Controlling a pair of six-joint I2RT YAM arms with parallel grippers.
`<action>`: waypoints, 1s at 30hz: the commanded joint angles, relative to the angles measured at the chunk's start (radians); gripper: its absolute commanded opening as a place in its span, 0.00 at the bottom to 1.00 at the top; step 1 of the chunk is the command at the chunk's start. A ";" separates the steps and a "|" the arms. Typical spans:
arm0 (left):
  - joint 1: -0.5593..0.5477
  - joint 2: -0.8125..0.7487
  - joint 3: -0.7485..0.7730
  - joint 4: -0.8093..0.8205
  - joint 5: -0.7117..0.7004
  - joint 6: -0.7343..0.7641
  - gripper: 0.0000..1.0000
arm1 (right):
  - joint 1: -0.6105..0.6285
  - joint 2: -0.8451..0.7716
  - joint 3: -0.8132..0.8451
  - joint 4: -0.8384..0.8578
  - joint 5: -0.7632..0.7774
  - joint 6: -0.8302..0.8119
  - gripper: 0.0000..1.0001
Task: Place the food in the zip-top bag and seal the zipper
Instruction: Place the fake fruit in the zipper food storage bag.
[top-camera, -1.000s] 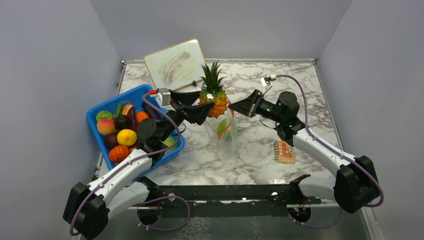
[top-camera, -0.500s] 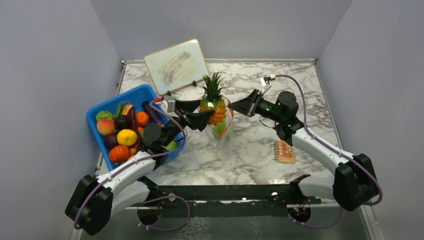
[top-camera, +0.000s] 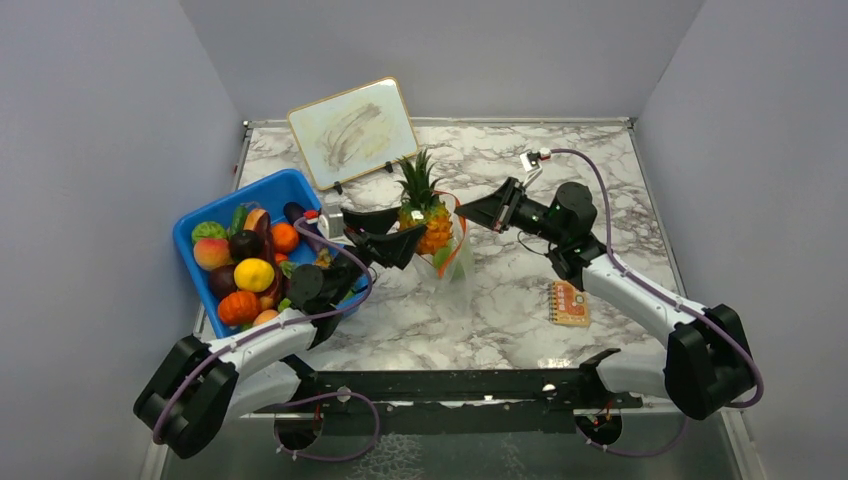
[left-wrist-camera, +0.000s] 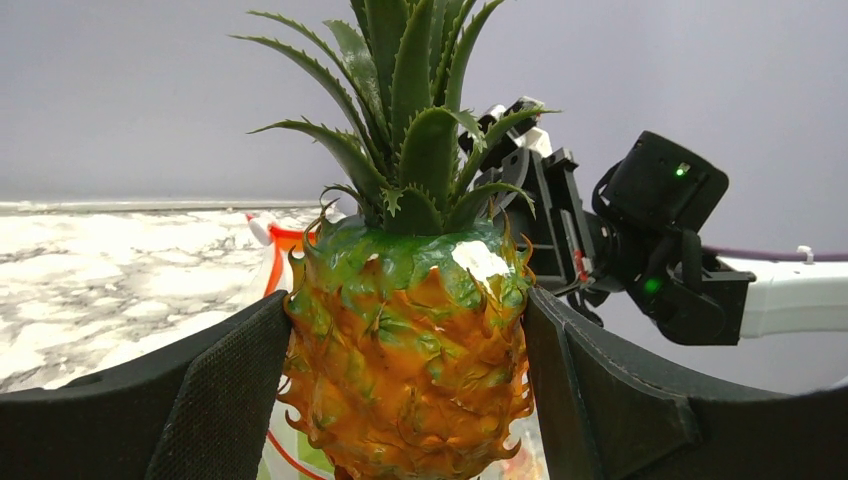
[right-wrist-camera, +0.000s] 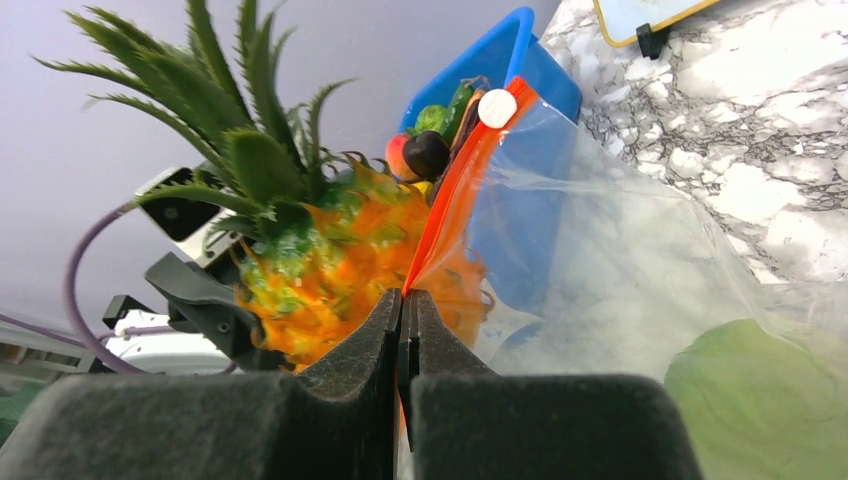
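Note:
A toy pineapple (top-camera: 430, 218) (left-wrist-camera: 410, 370), orange with spiky green leaves, is one piece of the food. My left gripper (top-camera: 410, 229) (left-wrist-camera: 405, 390) is shut on its body, jaws wide, and holds it upright at the mouth of the zip-top bag (top-camera: 452, 272) (right-wrist-camera: 620, 250). The bag stands at mid-table with a green food piece (right-wrist-camera: 760, 390) inside. My right gripper (top-camera: 463, 211) (right-wrist-camera: 403, 300) is shut on the orange-red zipper (right-wrist-camera: 455, 195) at the bag's rim and holds it up, with the pineapple (right-wrist-camera: 330, 260) just beyond.
A blue tub (top-camera: 265, 188) at the left holds several more toy fruits (top-camera: 250, 272). A framed whiteboard (top-camera: 352, 130) leans at the back. A small orange notebook (top-camera: 570, 303) lies on the marble table right of the bag.
My left gripper has come down with the pineapple, lowering it toward the bag's mouth. The right gripper has kept hold of the rim, nearly still.

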 joint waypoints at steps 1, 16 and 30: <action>-0.005 0.040 -0.062 0.221 -0.048 -0.001 0.26 | 0.006 0.012 0.006 0.056 -0.024 0.013 0.01; -0.018 0.077 -0.058 0.114 0.007 0.121 0.36 | 0.006 0.032 0.026 0.070 -0.048 0.023 0.01; -0.041 -0.004 0.028 -0.282 0.043 0.279 0.57 | 0.006 0.039 0.022 0.095 -0.061 0.024 0.01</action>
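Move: The pineapple is already held in the left hand; the open mouth of the bag, where it is being taken, lies about 5 cm to this hand's right, 1 cm ahead and 5 cm below. The green vegetable in the bag sits roughly 5 cm to the right, level fore and aft, and 14 cm below. From the right hand, still pinching the bag's orange rim, the mouth's middle is about 3 cm left, 2 cm back and 2 cm below. Left hand lowers the gripped pineapple about 6 cm into the right-held bag's mouth, rolling its crown rightward some 15 degrees. ##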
